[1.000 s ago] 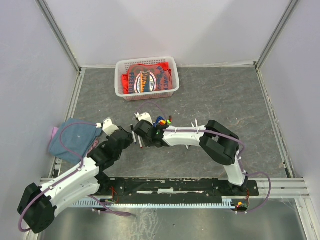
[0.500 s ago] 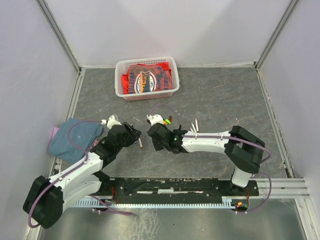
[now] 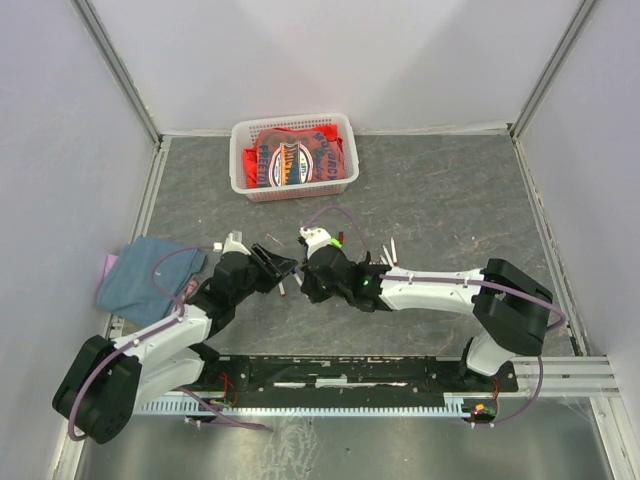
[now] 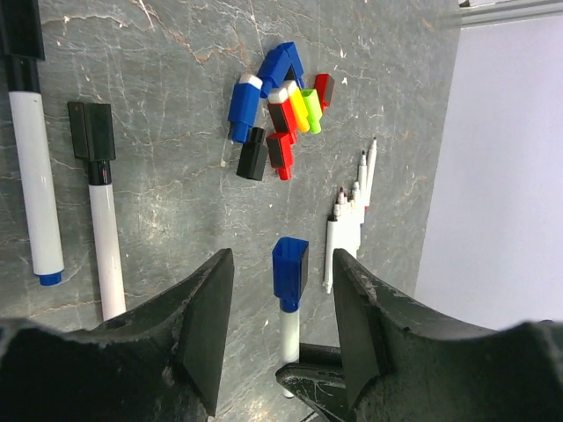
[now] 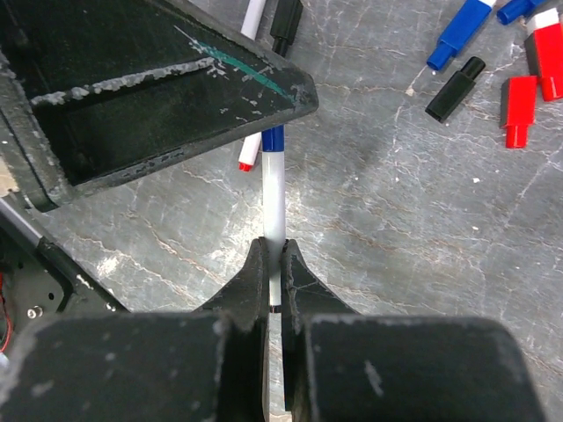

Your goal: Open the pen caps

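Note:
My right gripper (image 5: 274, 251) is shut on the white barrel of a pen (image 5: 274, 202) and holds it above the table. The pen's blue cap (image 4: 291, 265) points into my left gripper (image 4: 283, 268). That gripper is open, with a finger on each side of the cap and a gap on both sides. In the top view the left gripper (image 3: 281, 266) and the right gripper (image 3: 306, 276) meet at the table's middle. A heap of loose pen caps (image 4: 280, 104), blue, red, black and yellow-green, lies beyond. Two capped pens (image 4: 103, 237) lie to the left.
A white basket (image 3: 238, 160) holding red packets stands at the back. A blue cloth (image 3: 148, 278) lies at the left edge. Several bare white pens (image 3: 388, 252) lie right of the cap heap, also seen in the left wrist view (image 4: 350, 220). A red-tipped pen (image 5: 250, 156) lies under the grippers.
My left gripper has opened wider and moved right until its fingers flank the blue cap. The right arm has stretched out, its elbow swinging right, still gripping the pen.

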`<action>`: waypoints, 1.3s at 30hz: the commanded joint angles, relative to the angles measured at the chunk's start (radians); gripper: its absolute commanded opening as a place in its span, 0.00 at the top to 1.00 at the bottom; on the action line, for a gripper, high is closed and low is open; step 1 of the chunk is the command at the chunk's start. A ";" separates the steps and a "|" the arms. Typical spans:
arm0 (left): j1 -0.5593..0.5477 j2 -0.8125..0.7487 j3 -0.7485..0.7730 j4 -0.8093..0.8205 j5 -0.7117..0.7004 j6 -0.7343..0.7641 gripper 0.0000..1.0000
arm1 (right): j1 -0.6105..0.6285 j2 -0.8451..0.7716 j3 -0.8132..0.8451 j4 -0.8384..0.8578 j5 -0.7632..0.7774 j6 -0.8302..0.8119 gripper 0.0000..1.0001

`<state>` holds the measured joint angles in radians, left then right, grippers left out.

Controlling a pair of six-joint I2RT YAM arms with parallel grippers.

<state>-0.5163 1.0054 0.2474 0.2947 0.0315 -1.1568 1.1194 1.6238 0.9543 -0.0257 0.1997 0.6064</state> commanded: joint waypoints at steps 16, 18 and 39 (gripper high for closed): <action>0.033 -0.043 -0.041 0.109 0.049 -0.076 0.61 | 0.005 -0.064 -0.027 0.083 -0.091 0.020 0.99; 0.035 -0.050 -0.043 0.107 0.051 -0.074 0.65 | 0.003 -0.065 -0.033 0.086 -0.093 0.020 0.99; 0.042 -0.007 -0.050 0.222 0.142 -0.021 0.97 | -0.067 -0.128 -0.097 0.134 -0.174 0.042 0.99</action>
<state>-0.4778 0.9943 0.2031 0.4217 0.1318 -1.1954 1.0710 1.5467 0.8692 0.0540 0.0437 0.6411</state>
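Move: The pen's blue cap sits just beyond the gap of my open left fingers, about 1 cm ahead, 1 cm to the right and 1 cm below. From my right hand, which holds the pen's white body, the cap is roughly 5 cm ahead, 3 cm left and 1 cm higher. About 8 cm below my left hand lie the red-ended pen, some 3 cm back and 3 cm left, and the cap pile, about 5 cm ahead and 7 cm right. I close my left fingers from about half open until they pinch the blue cap from both sides, while that hand lifts only about 1.5 cm and rolls slightly. My right hand keeps its grip on the white body and eases back and up about 1 cm each, first drifting a little left and then back right, drawing the cap deeper between the left fingers. ##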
